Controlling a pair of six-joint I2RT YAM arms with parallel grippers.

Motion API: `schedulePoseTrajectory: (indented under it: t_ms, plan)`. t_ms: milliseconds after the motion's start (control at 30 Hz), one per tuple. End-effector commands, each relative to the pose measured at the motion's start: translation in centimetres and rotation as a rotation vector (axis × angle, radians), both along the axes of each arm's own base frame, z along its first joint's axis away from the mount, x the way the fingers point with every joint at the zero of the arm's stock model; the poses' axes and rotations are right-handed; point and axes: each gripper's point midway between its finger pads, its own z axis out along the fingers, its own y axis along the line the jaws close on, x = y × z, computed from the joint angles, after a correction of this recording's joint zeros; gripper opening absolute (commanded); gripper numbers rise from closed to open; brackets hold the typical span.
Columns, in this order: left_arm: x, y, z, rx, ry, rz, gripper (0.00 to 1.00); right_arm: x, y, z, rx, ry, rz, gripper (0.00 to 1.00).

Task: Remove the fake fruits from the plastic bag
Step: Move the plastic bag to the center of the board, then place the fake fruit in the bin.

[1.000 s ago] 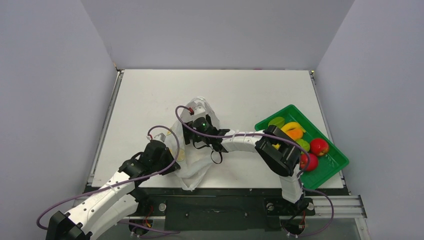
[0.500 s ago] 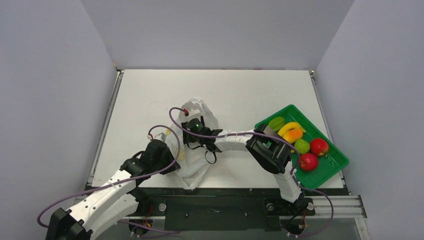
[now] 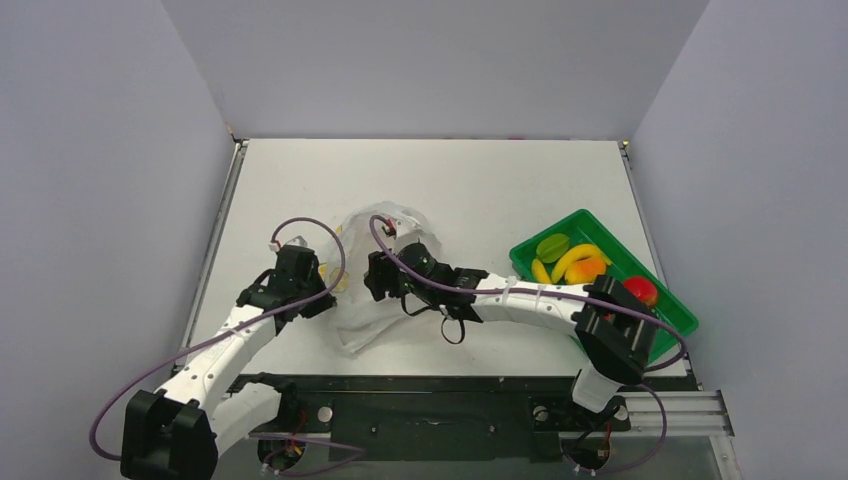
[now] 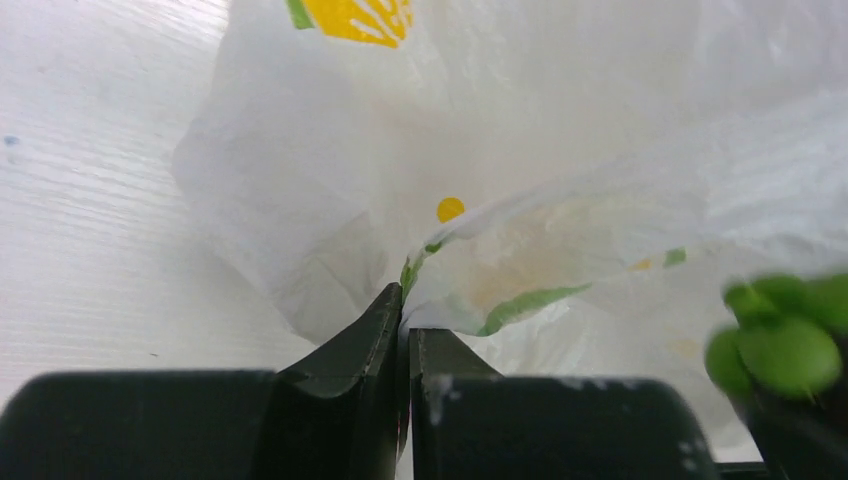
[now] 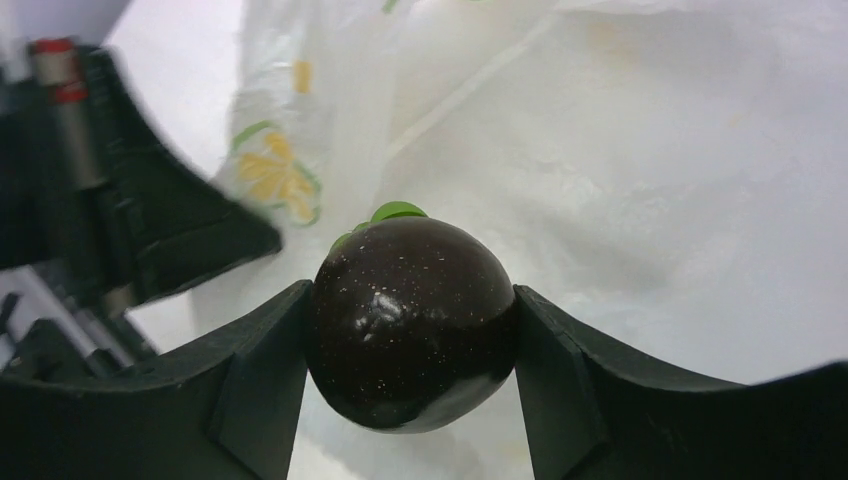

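Note:
The plastic bag (image 3: 360,322) lies crumpled at the table's middle, thin and white with yellow and green print. My left gripper (image 3: 324,292) is shut on a fold of the bag's left edge (image 4: 470,215). My right gripper (image 3: 380,280) sits over the bag's mouth, shut on a glossy dark purple fruit (image 5: 410,320) with a green stem, gripped on both sides by the fingers (image 5: 260,370). Bag film (image 5: 620,170) fills the background behind it. Other fake fruits lie in the tray: a green starfruit (image 3: 551,245), bananas (image 3: 572,259), a mango (image 3: 588,271) and a red apple (image 3: 641,289).
The green rectangular tray (image 3: 545,231) stands at the table's right edge, partly covered by the right arm's elbow (image 3: 615,335). A blurred green piece (image 4: 785,335) shows at the right of the left wrist view. Grey walls enclose the table on three sides.
The right gripper closed on the dark purple fruit and rose. The left gripper moved away and leftward, pulling the bag's edge with it.

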Motion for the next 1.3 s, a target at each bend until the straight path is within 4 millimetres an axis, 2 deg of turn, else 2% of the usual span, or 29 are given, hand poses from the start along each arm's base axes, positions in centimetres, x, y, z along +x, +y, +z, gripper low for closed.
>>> schedulePoseTrajectory:
  t_ms: [0, 33, 67, 100, 133, 167, 267, 300, 333, 367, 400, 433, 467, 567, 600, 700, 733, 867, 900, 1000, 1100, 1267]
  plan:
    - [3.3, 1.2, 2.4, 0.029, -0.084, 0.002, 0.01, -3.6, 1.2, 4.5, 0.128, 0.004, 0.153, 0.0]
    - [3.7, 1.4, 2.7, 0.037, -0.088, 0.01, 0.01, -4.5, 1.4, 5.8, 0.164, 0.003, 0.197, 0.0]
    - [4.0, 2.1, 2.8, 0.054, -0.091, 0.035, 0.0, -5.2, 1.3, 6.1, 0.174, 0.008, 0.221, 0.0]
    - [4.4, 2.5, 3.1, 0.063, -0.095, 0.048, 0.0, -5.8, 1.1, 7.7, 0.206, -0.013, 0.236, 0.0]
    - [4.8, 3.4, 3.3, 0.08, -0.1, 0.082, 0.0, -6.2, 0.5, 9.0, 0.229, -0.032, 0.245, 0.0]
    - [5.1, 3.8, 3.5, 0.086, -0.105, 0.098, 0.0, -6.5, 0.2, 9.4, 0.233, -0.036, 0.249, 0.0]
    - [6.2, 6.0, 4.2, 0.097, -0.123, 0.178, 0.0, -7.5, -1.9, 12.2, 0.258, -0.095, 0.265, 0.0]
    - [6.7, 6.4, 4.6, 0.096, -0.138, 0.192, 0.0, -7.7, -2.5, 12.3, 0.242, -0.101, 0.264, 0.0]
    - [6.9, 7.4, 4.7, 0.099, -0.141, 0.22, 0.0, -7.7, -3.6, 13.3, 0.241, -0.136, 0.255, 0.0]
    - [7.4, 7.9, 5.2, 0.097, -0.157, 0.236, 0.0, -7.8, -4.5, 12.7, 0.197, -0.136, 0.25, 0.0]
    - [7.6, 8.7, 5.3, 0.098, -0.158, 0.255, 0.0, -7.8, -5.6, 13.6, 0.198, -0.16, 0.233, 0.0]
    - [8.0, 9.5, 5.9, 0.095, -0.174, 0.279, 0.0, -7.8, -6.5, 13.3, 0.167, -0.168, 0.22, 0.0]
    - [8.1, 10.8, 6.0, 0.102, -0.176, 0.313, 0.01, -7.5, -7.7, 13.9, 0.167, -0.193, 0.18, 0.0]
    - [8.8, 12.7, 6.8, 0.091, -0.198, 0.357, 0.04, -5.9, -11.9, 13.4, 0.113, -0.209, 0.007, 0.0]
    - [9.1, 13.0, 7.1, 0.087, -0.206, 0.357, 0.06, -4.8, -14.1, 13.2, 0.1, -0.225, -0.092, 0.0]
    - [9.4, 12.3, 7.4, -0.005, -0.228, 0.305, 0.11, -3.1, -18.9, 10.9, 0.082, -0.184, -0.295, 0.0]
    - [9.5, 12.1, 7.5, -0.024, -0.238, 0.298, 0.12, -2.5, -20.8, 10.9, 0.088, -0.181, -0.363, 0.0]
    - [9.2, 11.8, 8.6, -0.071, -0.278, 0.291, 0.24, -1.6, -26.6, 8.9, 0.074, -0.143, -0.614, 0.0]
    - [9.1, 11.8, 8.9, -0.073, -0.289, 0.292, 0.29, -1.6, -27.7, 8.7, 0.064, -0.147, -0.661, 0.0]
    - [8.7, 12.0, 10.7, -0.067, -0.334, 0.296, 0.37, -1.4, -31.0, 7.3, 0.02, -0.114, -0.791, 0.0]
    - [8.5, 12.3, 12.4, -0.055, -0.37, 0.304, 0.46, -1.3, -33.3, 5.8, -0.027, -0.073, -0.872, 0.0]
    - [7.8, 12.1, 14.2, -0.06, -0.397, 0.313, 0.49, -1.3, -37.5, 3.5, -0.14, 0.012, -1.012, 0.0]
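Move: The right hand already holds the dark fruit inside the bag; the green tray's middle lies about 47 cm to its right, 3 cm farther out and 11 cm below, with the starfruit some 40 cm right and 12 cm ahead. The left hand already pinches the plastic bag, whose middle is about 12 cm to its right, 8 cm ahead and slightly below; the free far-left board is roughly 20 cm ahead and 14 cm left. Up about 15 cm and back, the right hand lifts the gripped dark fruit out of the bag, then sweeps some 33 cm right towards the tray, sinking and coming forward again as the wrist turns clockwise. Meanwhile the left hand drags the pinched bag left and forward, then opens halfway, lets go and rises. ##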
